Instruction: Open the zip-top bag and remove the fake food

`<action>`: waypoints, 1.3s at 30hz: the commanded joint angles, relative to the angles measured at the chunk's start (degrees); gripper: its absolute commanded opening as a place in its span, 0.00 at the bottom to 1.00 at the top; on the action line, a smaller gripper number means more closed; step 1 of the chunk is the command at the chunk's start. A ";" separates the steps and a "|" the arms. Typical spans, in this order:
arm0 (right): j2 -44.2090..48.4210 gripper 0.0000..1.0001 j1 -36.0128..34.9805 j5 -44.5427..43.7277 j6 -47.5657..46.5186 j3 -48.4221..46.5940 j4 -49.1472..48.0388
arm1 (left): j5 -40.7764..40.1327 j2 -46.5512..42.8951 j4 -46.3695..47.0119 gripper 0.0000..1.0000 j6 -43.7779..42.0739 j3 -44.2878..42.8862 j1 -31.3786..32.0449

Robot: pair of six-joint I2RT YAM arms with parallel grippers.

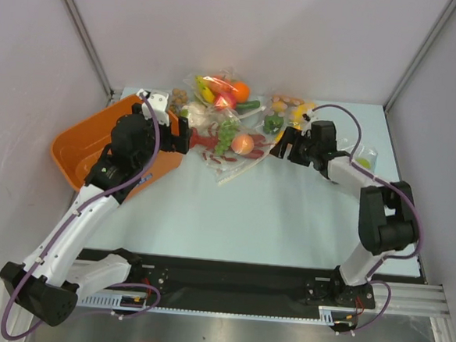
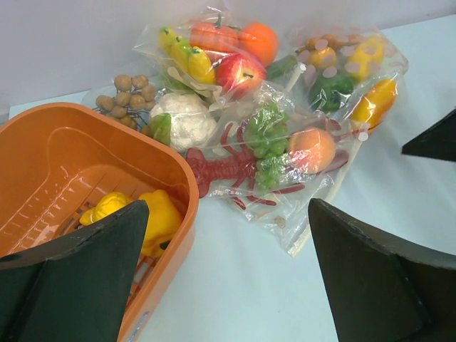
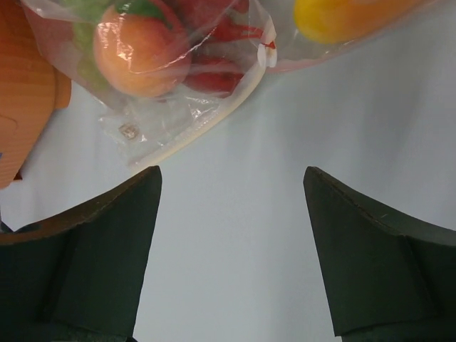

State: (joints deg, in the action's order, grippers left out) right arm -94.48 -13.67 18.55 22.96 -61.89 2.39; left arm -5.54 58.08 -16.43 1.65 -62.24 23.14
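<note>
The zip-top bag (image 1: 235, 157) lies flat at the middle back of the table, its pale zip strip (image 2: 322, 219) along the near right edge. Inside it show fake food pieces: a red lobster (image 2: 222, 169), a pink-orange peach (image 2: 311, 149), a green grape bunch (image 2: 266, 132) and small pale bits (image 3: 129, 131). My left gripper (image 1: 189, 138) is open just left of the bag, over the basket's rim; in its wrist view the left gripper (image 2: 228, 206) holds nothing. My right gripper (image 1: 282, 148) is open just right of the bag, and the right gripper (image 3: 231, 171) frames bare table below the strip.
An orange basket (image 1: 80, 143) with a yellow pepper (image 2: 153, 214) sits at the left. Behind the bag lie other clear bags of toy fruit (image 1: 222, 91) and vegetables (image 1: 288, 113), a cauliflower (image 2: 184, 117) and a brown ball cluster (image 2: 128, 92). A small bag (image 1: 364, 159) lies at the right.
</note>
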 commanded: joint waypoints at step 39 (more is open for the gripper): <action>-18.30 0.00 -5.66 2.19 4.65 -3.94 -32.36 | 4.31 -1.57 2.54 1.00 0.28 0.63 0.24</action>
State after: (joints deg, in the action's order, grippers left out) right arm -115.59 -19.16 18.87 29.74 -66.02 -21.93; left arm -2.98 58.06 -16.36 1.58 -61.84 23.14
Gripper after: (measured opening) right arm 0.010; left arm 0.996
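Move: The upper right end of the bag's zip edge is about 5 cm ahead of my open right hand, 6 cm to its left and 7 cm below. Inside that bag the peach lies roughly 6 cm ahead and 13 cm left; in the next bag the yellow fruit is 9 cm ahead and 3 cm left, the green pepper 13 cm ahead and 5 cm left. From my left hand the zip end lies some 14 cm ahead, 24 cm right and 27 cm down. I drop my right hand quickly at first while carrying it forward and left, about 7 cm left, 7 cm down at its lowest and 5 cm forward, to the bag's zip edge beside the peach. There I shut the partly closing fingers completely, pinching the upper right end of that edge, and begin to ease up by about 1 cm. ##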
